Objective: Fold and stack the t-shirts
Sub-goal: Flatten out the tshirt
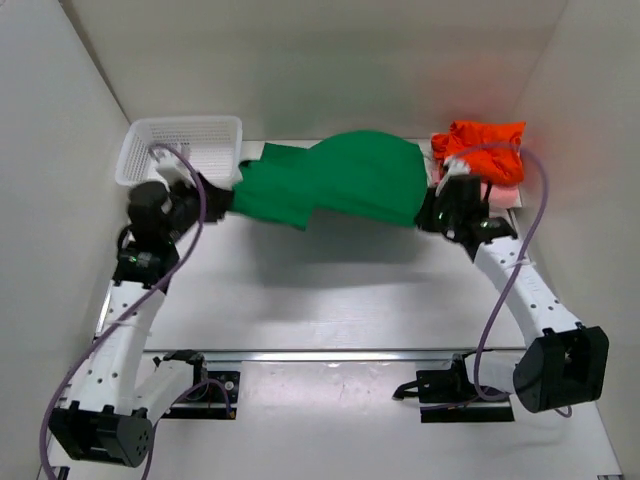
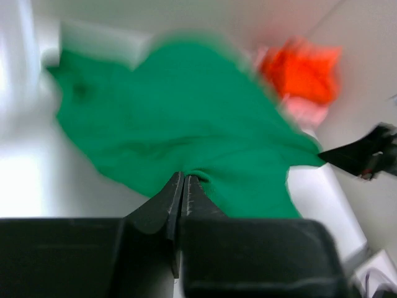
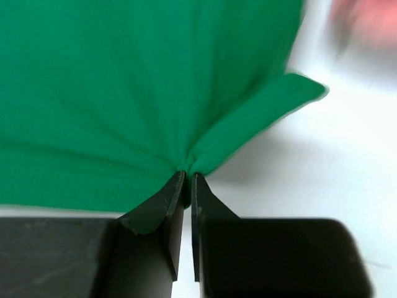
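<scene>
The green t-shirt (image 1: pixel 340 180) hangs stretched between both grippers above the far part of the table. My left gripper (image 1: pixel 215 197) is shut on its left edge; the left wrist view shows the cloth (image 2: pixel 186 124) pinched at the fingertips. My right gripper (image 1: pixel 432 208) is shut on its right edge, where the right wrist view shows the cloth (image 3: pixel 136 93) bunched between the fingers. The orange t-shirt (image 1: pixel 487 148) lies crumpled at the far right, also in the left wrist view (image 2: pixel 302 69). The pink t-shirt (image 1: pixel 500 195) lies under it, partly hidden.
A white mesh basket (image 1: pixel 182 145) stands at the far left corner, just behind my left gripper. White walls close in on the left, back and right. The green shirt casts a shadow on the table (image 1: pixel 330 300) below it.
</scene>
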Robot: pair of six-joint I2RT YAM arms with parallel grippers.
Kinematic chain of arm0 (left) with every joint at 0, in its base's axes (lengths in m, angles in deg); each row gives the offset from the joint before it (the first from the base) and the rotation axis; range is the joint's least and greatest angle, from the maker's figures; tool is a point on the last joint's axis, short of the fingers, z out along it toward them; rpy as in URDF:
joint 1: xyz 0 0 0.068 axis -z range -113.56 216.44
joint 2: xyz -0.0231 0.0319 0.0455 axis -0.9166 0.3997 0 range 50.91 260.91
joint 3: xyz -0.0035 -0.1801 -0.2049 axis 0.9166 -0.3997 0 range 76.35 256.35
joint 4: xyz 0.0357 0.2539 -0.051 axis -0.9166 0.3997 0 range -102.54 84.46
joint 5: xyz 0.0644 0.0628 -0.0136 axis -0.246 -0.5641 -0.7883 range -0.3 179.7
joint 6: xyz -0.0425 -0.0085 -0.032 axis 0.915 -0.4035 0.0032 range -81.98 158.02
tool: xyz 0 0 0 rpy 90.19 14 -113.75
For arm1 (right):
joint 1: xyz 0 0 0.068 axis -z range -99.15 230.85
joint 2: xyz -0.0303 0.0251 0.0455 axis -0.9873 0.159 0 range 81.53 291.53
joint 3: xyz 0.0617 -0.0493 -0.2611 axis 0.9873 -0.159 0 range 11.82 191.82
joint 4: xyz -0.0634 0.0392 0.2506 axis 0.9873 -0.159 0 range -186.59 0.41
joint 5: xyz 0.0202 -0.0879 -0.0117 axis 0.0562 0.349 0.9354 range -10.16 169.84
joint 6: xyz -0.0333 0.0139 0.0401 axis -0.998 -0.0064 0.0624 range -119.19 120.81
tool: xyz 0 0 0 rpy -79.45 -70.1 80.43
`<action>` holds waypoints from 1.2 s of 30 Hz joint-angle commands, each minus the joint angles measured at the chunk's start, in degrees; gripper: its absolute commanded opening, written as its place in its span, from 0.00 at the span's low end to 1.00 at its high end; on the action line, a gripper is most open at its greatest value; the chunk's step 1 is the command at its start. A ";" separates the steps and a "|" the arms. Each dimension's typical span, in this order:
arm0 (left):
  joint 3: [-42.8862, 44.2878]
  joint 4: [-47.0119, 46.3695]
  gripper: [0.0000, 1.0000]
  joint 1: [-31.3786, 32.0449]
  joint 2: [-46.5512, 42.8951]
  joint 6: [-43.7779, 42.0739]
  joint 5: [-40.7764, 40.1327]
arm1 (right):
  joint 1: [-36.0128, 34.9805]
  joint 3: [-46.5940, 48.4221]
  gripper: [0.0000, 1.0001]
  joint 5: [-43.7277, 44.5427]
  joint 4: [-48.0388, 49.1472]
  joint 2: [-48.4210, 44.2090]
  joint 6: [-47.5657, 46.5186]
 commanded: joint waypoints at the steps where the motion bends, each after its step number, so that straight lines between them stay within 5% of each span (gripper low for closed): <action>1: -17.85 3.12 0.15 -0.74 -6.23 3.55 -2.27 | -3.58 -14.04 0.12 0.18 -2.66 -5.75 9.63; 3: -25.18 4.71 0.25 -1.80 -13.60 7.68 -2.61 | -6.66 -21.18 0.28 1.76 -5.04 -9.36 14.99; 4: -29.03 6.02 0.60 -1.37 -20.61 10.65 -3.66 | -7.29 -26.43 0.44 1.68 -5.83 -14.16 19.29; 6: -28.73 8.65 0.53 -0.14 -22.52 11.65 -6.56 | -6.86 -29.02 0.45 0.63 -6.28 -19.09 21.08; 9: -28.54 8.58 0.66 3.82 -22.53 12.35 -7.98 | -1.35 -30.97 0.64 -3.32 -6.36 -23.61 19.87; 12: -31.35 5.95 0.65 2.16 -21.13 13.49 -4.56 | 6.58 -28.69 0.69 -5.97 -8.20 -23.27 15.56; 17: -38.11 1.29 0.57 4.95 -17.01 14.38 0.38 | 9.67 -26.75 0.70 -1.50 -7.07 -17.39 11.25; 21: -40.58 1.72 0.66 9.87 -13.22 14.38 -2.43 | 8.79 -26.13 0.74 4.30 -4.35 -10.36 11.16; 24: -42.16 0.06 0.59 11.73 -9.45 14.11 -3.66 | 12.37 -26.04 0.74 5.10 -1.71 -7.19 11.60; 36: -42.35 -1.36 0.71 17.79 6.81 10.95 -8.76 | 14.94 -23.93 0.76 8.35 0.23 1.17 12.21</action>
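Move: The stretched green t-shirt hangs from both nearly shut grippers; the left one's landing spot on the bare table is about 36 cm below it, 10 cm back and 5 cm right. The right one's is some 22 cm below it, 12 cm back and 8 cm right. The basket lies 17 cm ahead, 11 cm left and 31 cm below the left hand; the folded stack 12 cm ahead, 15 cm right and 17 cm below the right. Both hands swing fast down and back while opening wide to let go of the t-shirt, the right going about 15 cm each way, and both then bob up a few centimetres. The left sinks again, still easing back, to some 34 cm lower, tipping about 50 degrees down beside the near-left corner, while the right swings some 10 cm right, slightly forward and down, by the near-right corner. ##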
